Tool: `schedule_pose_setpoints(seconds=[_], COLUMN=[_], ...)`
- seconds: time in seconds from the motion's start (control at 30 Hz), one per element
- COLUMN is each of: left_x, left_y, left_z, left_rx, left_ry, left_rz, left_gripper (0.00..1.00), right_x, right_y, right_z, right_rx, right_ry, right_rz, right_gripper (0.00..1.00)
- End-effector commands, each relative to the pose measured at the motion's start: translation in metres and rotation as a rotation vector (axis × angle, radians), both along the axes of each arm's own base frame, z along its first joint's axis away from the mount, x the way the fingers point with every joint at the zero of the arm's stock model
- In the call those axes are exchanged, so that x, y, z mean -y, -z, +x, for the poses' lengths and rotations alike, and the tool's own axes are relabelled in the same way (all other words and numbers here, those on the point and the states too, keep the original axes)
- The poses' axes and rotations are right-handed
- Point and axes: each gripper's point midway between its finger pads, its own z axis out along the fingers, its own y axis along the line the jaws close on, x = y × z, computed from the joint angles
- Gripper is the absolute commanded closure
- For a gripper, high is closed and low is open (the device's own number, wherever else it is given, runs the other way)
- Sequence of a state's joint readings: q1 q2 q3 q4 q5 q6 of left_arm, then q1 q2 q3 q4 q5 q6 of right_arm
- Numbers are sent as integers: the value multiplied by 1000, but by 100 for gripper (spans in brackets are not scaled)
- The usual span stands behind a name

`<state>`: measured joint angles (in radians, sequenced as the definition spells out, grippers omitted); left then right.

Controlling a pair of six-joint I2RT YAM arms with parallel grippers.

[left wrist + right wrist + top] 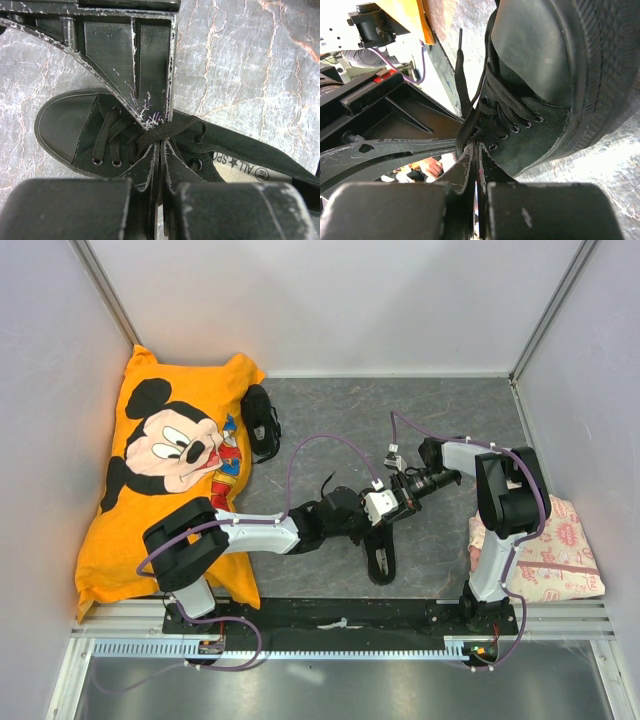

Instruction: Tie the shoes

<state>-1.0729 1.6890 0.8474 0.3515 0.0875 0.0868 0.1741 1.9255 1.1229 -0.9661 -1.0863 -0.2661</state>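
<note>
One black shoe [382,560] lies mid-table between the two arms; in the left wrist view its toe cap [62,125] points left and the pale printed insole [240,167] shows. My left gripper [160,144] is shut over the eyelets, with a black lace [165,131] running across its tips. My right gripper [476,146] is shut on a flat lace strand [465,125] that comes down from the shoe [545,75]. From above, both grippers, left [358,530] and right [378,525], meet at the shoe. A second black shoe [262,422] lies by the pillow.
An orange Mickey Mouse pillow [170,470] fills the left side. A pink patterned cloth [555,545] lies at the right behind the right arm's base. White walls [330,300] enclose the grey table [330,405] on three sides.
</note>
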Motion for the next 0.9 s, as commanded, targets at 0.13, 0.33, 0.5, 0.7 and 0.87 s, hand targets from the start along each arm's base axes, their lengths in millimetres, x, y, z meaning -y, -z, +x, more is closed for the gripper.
schedule_pose_setpoints(seconds=[0.13,0.33,0.5,0.7,0.87], left_x=[-20,-75,-100,-109,-101], left_y=[-39,-42,-41,-14,4], left_z=[-12,-13,33,73,100], left_rx=[21,-62,24,167,144], left_ry=[87,296,353,400,424], left_rz=[26,103,169,314,332], left_gripper=[72,39,32,32,33], right_x=[0,10,20,26,28], right_y=[-23,-26,-23,-27,-24], right_z=[12,26,31,38,36], right_rx=[176,287,344,389,386], right_ry=[-16,-5,-16,-8,-13], right_rz=[-6,-111,-215,-283,-305], right_gripper=[100,100,100,100,100])
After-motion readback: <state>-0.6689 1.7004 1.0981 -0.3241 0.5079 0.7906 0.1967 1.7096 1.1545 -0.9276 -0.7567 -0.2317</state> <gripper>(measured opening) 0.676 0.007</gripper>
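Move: The left hand, its nearly shut fingers on the laces over the middle of the shoe, has the loose lace tail about 11 cm ahead, 13 cm to its left and 6 cm lower. The shoe's toe cap lies 8 cm ahead of it and 1 cm left, and the shoe's opening 9 cm back and 1 cm right. From the right hand, which is shut on a lace, that tail is some 10 cm ahead, 15 cm left and 5 cm lower. Leftward, then forward as well, the left hand opens wide, comes free of the laces and arcs over the shoe's side towards the loose tail, rising about 5 cm and sinking as much, its fingers tipping further down. The right hand keeps its pinch on the lace, easing a few centimetres forward and right and slightly up, its fingers also tilting down. ##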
